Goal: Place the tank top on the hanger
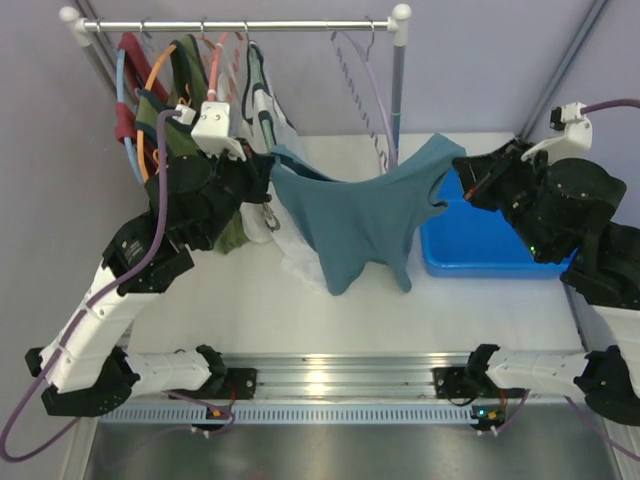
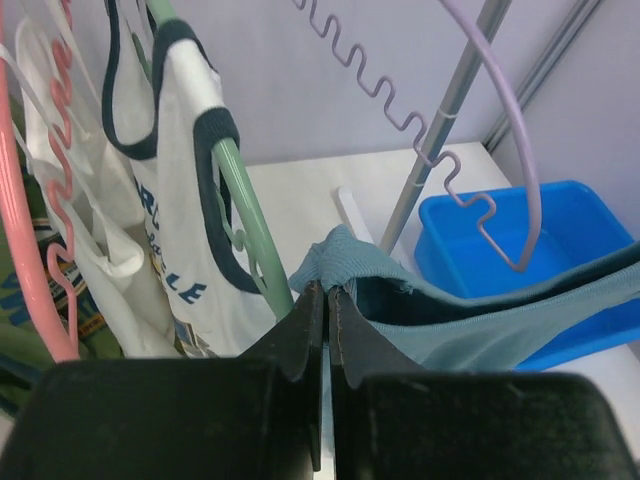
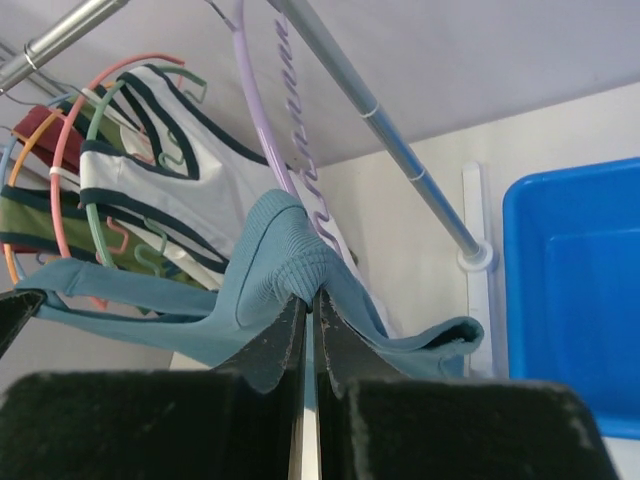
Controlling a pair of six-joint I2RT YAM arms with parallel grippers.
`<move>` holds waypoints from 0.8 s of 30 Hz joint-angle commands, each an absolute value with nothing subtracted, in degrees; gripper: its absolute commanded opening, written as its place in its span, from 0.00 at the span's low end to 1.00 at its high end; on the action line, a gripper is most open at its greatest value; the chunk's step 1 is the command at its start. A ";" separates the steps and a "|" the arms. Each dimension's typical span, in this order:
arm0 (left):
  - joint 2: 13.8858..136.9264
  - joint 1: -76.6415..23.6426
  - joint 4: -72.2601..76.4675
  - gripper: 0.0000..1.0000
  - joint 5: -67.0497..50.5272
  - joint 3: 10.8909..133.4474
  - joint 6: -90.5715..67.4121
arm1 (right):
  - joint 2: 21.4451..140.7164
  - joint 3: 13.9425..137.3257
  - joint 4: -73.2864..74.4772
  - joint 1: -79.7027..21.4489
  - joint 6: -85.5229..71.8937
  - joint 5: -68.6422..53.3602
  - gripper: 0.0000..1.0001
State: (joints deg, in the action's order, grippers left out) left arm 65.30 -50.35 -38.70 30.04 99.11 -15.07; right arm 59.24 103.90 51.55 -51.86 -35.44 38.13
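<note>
The teal tank top (image 1: 365, 220) hangs stretched in the air between my two grippers, its lower part drooping toward the table. My left gripper (image 1: 268, 168) is shut on its left shoulder strap (image 2: 345, 262). My right gripper (image 1: 462, 172) is shut on its right shoulder strap (image 3: 300, 270). The lavender hanger (image 1: 368, 85) hangs by its hook from the rail, just behind the top's neckline. In the left wrist view its wavy arm (image 2: 400, 115) and curved loop hang above the stretched fabric. In the right wrist view the hanger (image 3: 262, 140) sits right behind the gripped strap.
A clothes rail (image 1: 240, 25) spans the back, with an upright post (image 1: 398, 100) near the hanger. Other garments on pink, orange and green hangers (image 1: 190, 90) crowd the rail's left end. A white top with dark trim (image 2: 185, 200) hangs beside my left gripper. A blue bin (image 1: 480, 240) stands at the right.
</note>
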 commanded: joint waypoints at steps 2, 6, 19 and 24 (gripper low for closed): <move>65.39 -50.36 -35.51 0.00 32.25 104.41 -10.64 | 60.91 108.89 50.63 -52.38 -29.36 39.73 0.00; 65.48 -50.36 -36.21 0.00 32.17 104.42 -10.54 | 62.05 109.08 50.01 -52.38 -28.56 38.68 0.00; 52.74 -50.45 -28.33 0.00 17.07 53.29 -35.75 | 46.59 56.90 38.16 -53.26 -48.06 24.00 0.00; 53.17 -50.71 -20.93 0.00 9.24 36.16 -44.11 | 42.45 34.68 32.61 -60.44 -60.52 22.32 0.00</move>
State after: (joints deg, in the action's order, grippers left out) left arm 54.30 -50.39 -30.30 15.97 41.71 -36.05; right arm 45.32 41.74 39.05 -56.05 -49.95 24.64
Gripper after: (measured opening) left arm 0.023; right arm 0.010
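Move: Between the two hands hangs the held tank top; the clear table spot it goes down to lies about 45 cm below both hands and 5 cm back, some 13 cm right of the left hand and 16 cm left of the right. The purple hanger is 24 cm ahead and 16 cm right of the left hand, a little above it; the green hanger with the white top is 18 cm ahead, 4 cm left. From the right hand, the blue bin stands 23 cm ahead, 21 cm right, 45 cm down. Swinging the tank top down fast, both hands keep their pinch on its two ends: they rise a final 1 to 2 cm, then whip down together to about 34 cm below their starting height, drawing back some 5 cm late in the swing. The fingers tip downward by 30 to 40 degrees, and the right hand also eases about 5 cm left, towards the other. ##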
